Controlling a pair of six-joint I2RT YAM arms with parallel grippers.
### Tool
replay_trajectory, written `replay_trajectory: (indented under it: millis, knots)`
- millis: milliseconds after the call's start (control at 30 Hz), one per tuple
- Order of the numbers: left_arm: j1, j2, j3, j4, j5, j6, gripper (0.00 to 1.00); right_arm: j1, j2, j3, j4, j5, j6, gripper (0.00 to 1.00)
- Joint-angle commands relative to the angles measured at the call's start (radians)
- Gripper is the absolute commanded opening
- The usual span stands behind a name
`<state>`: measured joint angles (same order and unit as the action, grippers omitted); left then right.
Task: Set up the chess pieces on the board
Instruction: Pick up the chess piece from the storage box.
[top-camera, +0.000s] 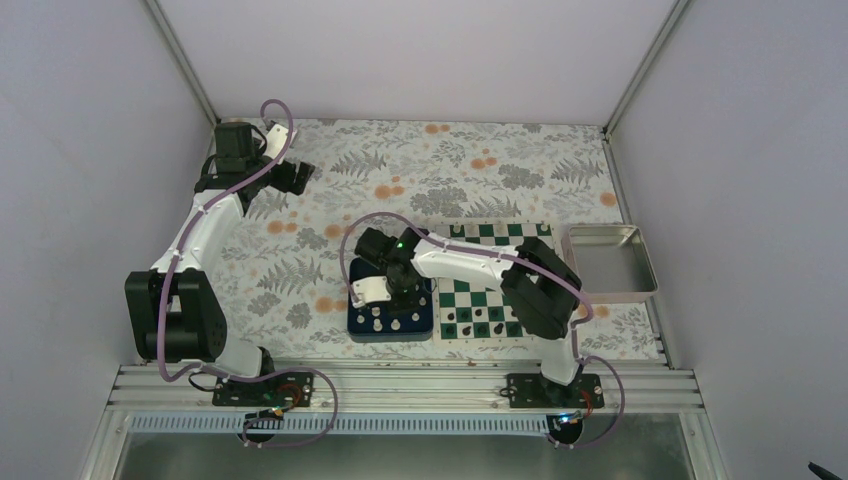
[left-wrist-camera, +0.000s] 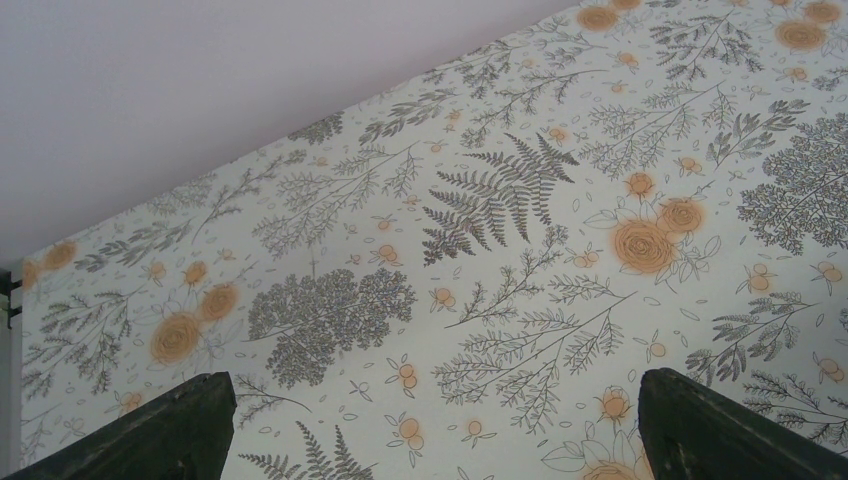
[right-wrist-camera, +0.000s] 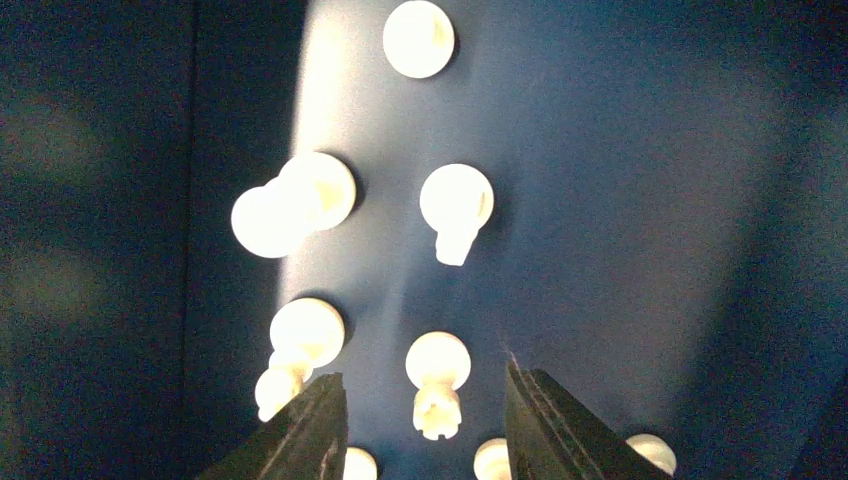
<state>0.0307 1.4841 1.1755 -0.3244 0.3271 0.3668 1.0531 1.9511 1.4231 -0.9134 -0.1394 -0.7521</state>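
Note:
Several small white chess pieces (top-camera: 395, 322) stand in a dark blue tray (top-camera: 358, 326) left of the green and white board (top-camera: 468, 298). My right gripper (top-camera: 400, 295) hangs low over this tray. In the right wrist view the gripper (right-wrist-camera: 421, 376) is open, and one white piece with a notched top (right-wrist-camera: 438, 362) stands between the fingers, apart from both. Other white pieces (right-wrist-camera: 456, 197) stand around it on the tray floor (right-wrist-camera: 620, 200). My left gripper (top-camera: 298, 176) is at the far left, open and empty above the floral cloth (left-wrist-camera: 432, 378).
Small black pieces (top-camera: 480, 324) stand on the board's near rows. A shiny metal tray (top-camera: 610, 262) sits right of the board. My right arm crosses over the board. The floral cloth (top-camera: 330, 250) covers the table, with walls on three sides.

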Motion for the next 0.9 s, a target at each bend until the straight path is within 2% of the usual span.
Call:
replay_trajectory:
  millis: [0,200,333,467,633,867]
  knots:
    - [0.004,-0.002,0.005,0.008,0.012,0.012,1.00,0.004,0.023,-0.027,0.029,0.014,0.014,0.40]
    - [0.004,-0.006,0.005,0.007,0.013,0.012,1.00,0.003,0.035,-0.038,0.040,0.015,0.013,0.32]
    - [0.004,-0.006,0.005,0.006,0.013,0.012,1.00,0.001,0.034,-0.030,0.041,0.009,0.016,0.18]
    - [0.003,-0.003,0.008,0.006,0.013,0.012,1.00,-0.006,0.014,-0.016,0.037,-0.001,0.015,0.09]
    - [0.004,-0.004,0.008,0.005,0.013,0.012,1.00,-0.024,-0.030,0.044,-0.019,0.019,0.014,0.07]
    - [0.003,-0.008,0.009,0.003,0.012,0.012,1.00,-0.095,-0.091,0.298,-0.160,0.064,-0.009,0.07]
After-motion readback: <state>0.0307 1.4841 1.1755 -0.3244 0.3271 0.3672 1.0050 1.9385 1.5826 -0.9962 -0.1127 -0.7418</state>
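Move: The notched-top white chess piece in the storage box stands between the right hand's open fingers, straight below the hand point by about 3 cm. Around it, at that depth, white pieces stand about 4 cm to the hand's left, 3 cm straight back, and some 2 cm ahead and 3 cm to the right. From the idle left hand the notched piece lies roughly 27 cm back, 22 cm right and 20 cm down. Right hand sinks 1.5 cm, pinches the notched piece, then lifts it some 6 cm, drawing forward, fingers shut. ##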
